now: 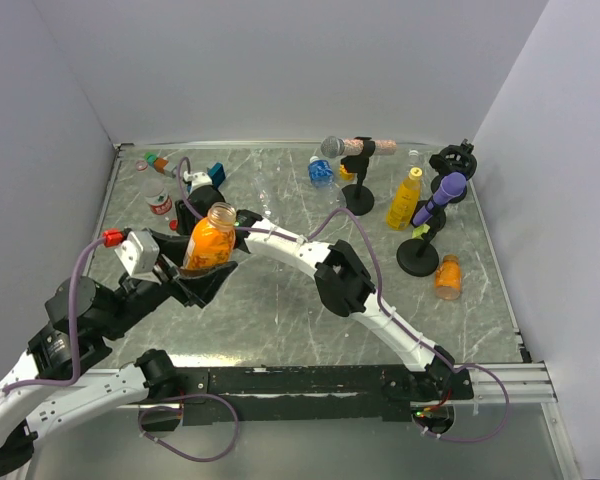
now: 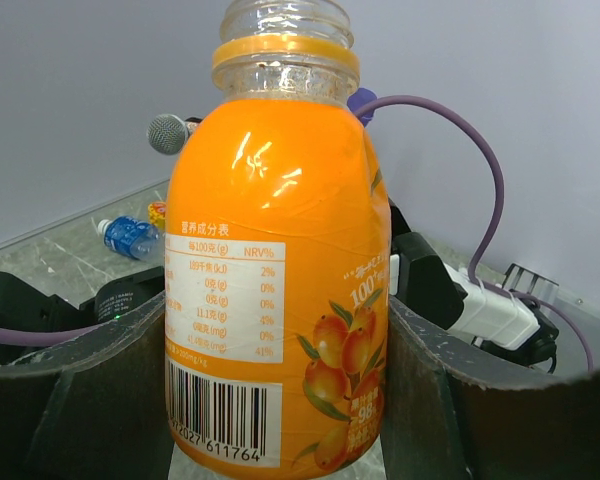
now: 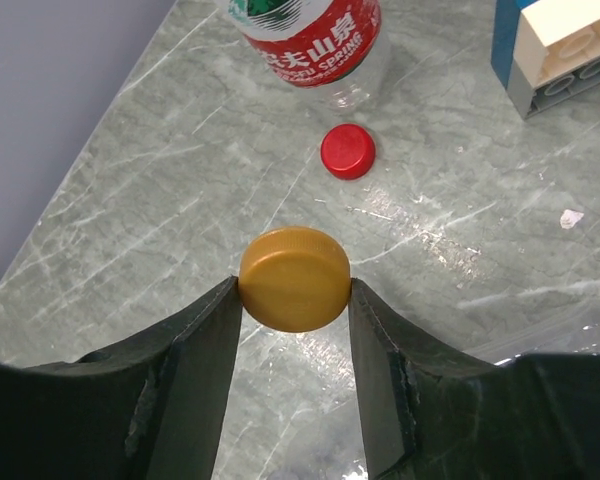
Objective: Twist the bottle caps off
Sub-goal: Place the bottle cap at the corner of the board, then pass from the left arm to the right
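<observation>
My left gripper (image 1: 206,268) is shut on a squat orange bottle (image 1: 212,240) and holds it upright above the table. In the left wrist view the bottle (image 2: 280,300) fills the gap between both fingers (image 2: 100,400), and its mouth (image 2: 285,20) is bare, with only the orange ring below the thread. My right gripper (image 3: 295,288) pinches an orange cap (image 3: 295,278) by its rim at the fingertips, a little above the marble. A loose red cap (image 3: 347,151) lies just beyond it, in front of a clear bottle with a red label (image 3: 305,40).
A blue-and-tan block (image 3: 560,45) lies to the right of the red-label bottle. A grey microphone (image 1: 332,147) and a purple one (image 1: 450,188) stand at the back right, with a yellow bottle (image 1: 405,198), an orange bottle (image 1: 447,277) and a blue-label bottle (image 1: 321,172).
</observation>
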Controlling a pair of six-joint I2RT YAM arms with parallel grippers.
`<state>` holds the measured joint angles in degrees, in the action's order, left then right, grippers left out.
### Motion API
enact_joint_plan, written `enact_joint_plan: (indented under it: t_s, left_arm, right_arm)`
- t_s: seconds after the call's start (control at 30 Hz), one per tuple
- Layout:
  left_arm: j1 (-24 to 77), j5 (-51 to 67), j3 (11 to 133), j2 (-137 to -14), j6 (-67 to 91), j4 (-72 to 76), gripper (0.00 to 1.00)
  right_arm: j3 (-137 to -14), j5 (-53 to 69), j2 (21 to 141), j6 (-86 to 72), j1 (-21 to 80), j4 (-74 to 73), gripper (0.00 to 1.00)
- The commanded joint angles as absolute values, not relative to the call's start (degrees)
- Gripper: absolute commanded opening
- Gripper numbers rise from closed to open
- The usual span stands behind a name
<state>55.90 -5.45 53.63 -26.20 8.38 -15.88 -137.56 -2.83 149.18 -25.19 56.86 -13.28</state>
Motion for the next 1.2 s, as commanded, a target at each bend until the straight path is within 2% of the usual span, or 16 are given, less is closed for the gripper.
enact_joint_plan:
  t_s: [0.0,0.27,0.5,0.6,0.77,0.83,1.03,1.17]
  left_arm:
    - [55.81,-5.54,53.44,-25.05,9.75,-13.80,0.12]
    - [55.81,-5.45,52.65,-24.17,10.55,-13.97,0.12]
    - [55.81,-4.83,52.21,-24.08,10.90,-13.36,0.12]
    - [55.81,-4.40,52.03,-23.82,11.60,-13.45,0.12]
    - [55.81,-3.60,50.54,-21.89,12.39,-12.57,0.12]
    - [55.81,-3.43,49.58,-21.10,12.74,-11.61,0.12]
    - [55.81,-2.99,43.87,-20.30,13.45,-5.29,0.12]
    - [55.81,-2.20,38.68,-21.97,14.59,3.50,0.12]
  right_arm:
    - [-137.46,-0.79,148.36,-23.38,57.22,-10.81,0.56]
    - [-136.93,-0.35,146.34,-21.54,57.39,-11.77,0.64]
    - [-135.71,10.53,140.81,-16.09,56.34,-13.00,0.65]
    - [-132.73,19.04,136.52,-13.63,54.68,-13.88,0.65]
    - [-119.91,43.72,125.10,-9.15,48.09,-12.22,0.66]
    - [-112.80,49.89,119.12,-6.78,45.19,-11.43,0.67]
    - [-91.89,60.36,97.78,14.45,38.68,-22.84,0.78]
    - [-72.82,66.52,80.11,25.04,34.90,-21.28,0.86]
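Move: The right hand holds the orange bottle cap at its put-down spot, which lies directly beneath, a centimetre or two below the hand point. From this hand, the red cap is roughly 11 cm ahead and 1 cm left, the standing red-label bottle 16 ahead and 4 left, and the lying clear bottle about 6 ahead and 9 right. From the left hand, the spot is some 24 cm ahead, 12 left and 29 below. The right fingers open and let go of the orange cap near the tabletop, easing back a centimetre or so at first. Then the empty hand leaves fast, about 22 cm to the right and 16 cm up with some 9 cm back, away from the caps and over the board's middle, turning about 40 degrees counter-clockwise while the fingers spread further. The left hand keeps its grip on the open orange bottle and sinks 2 to 3 cm. ##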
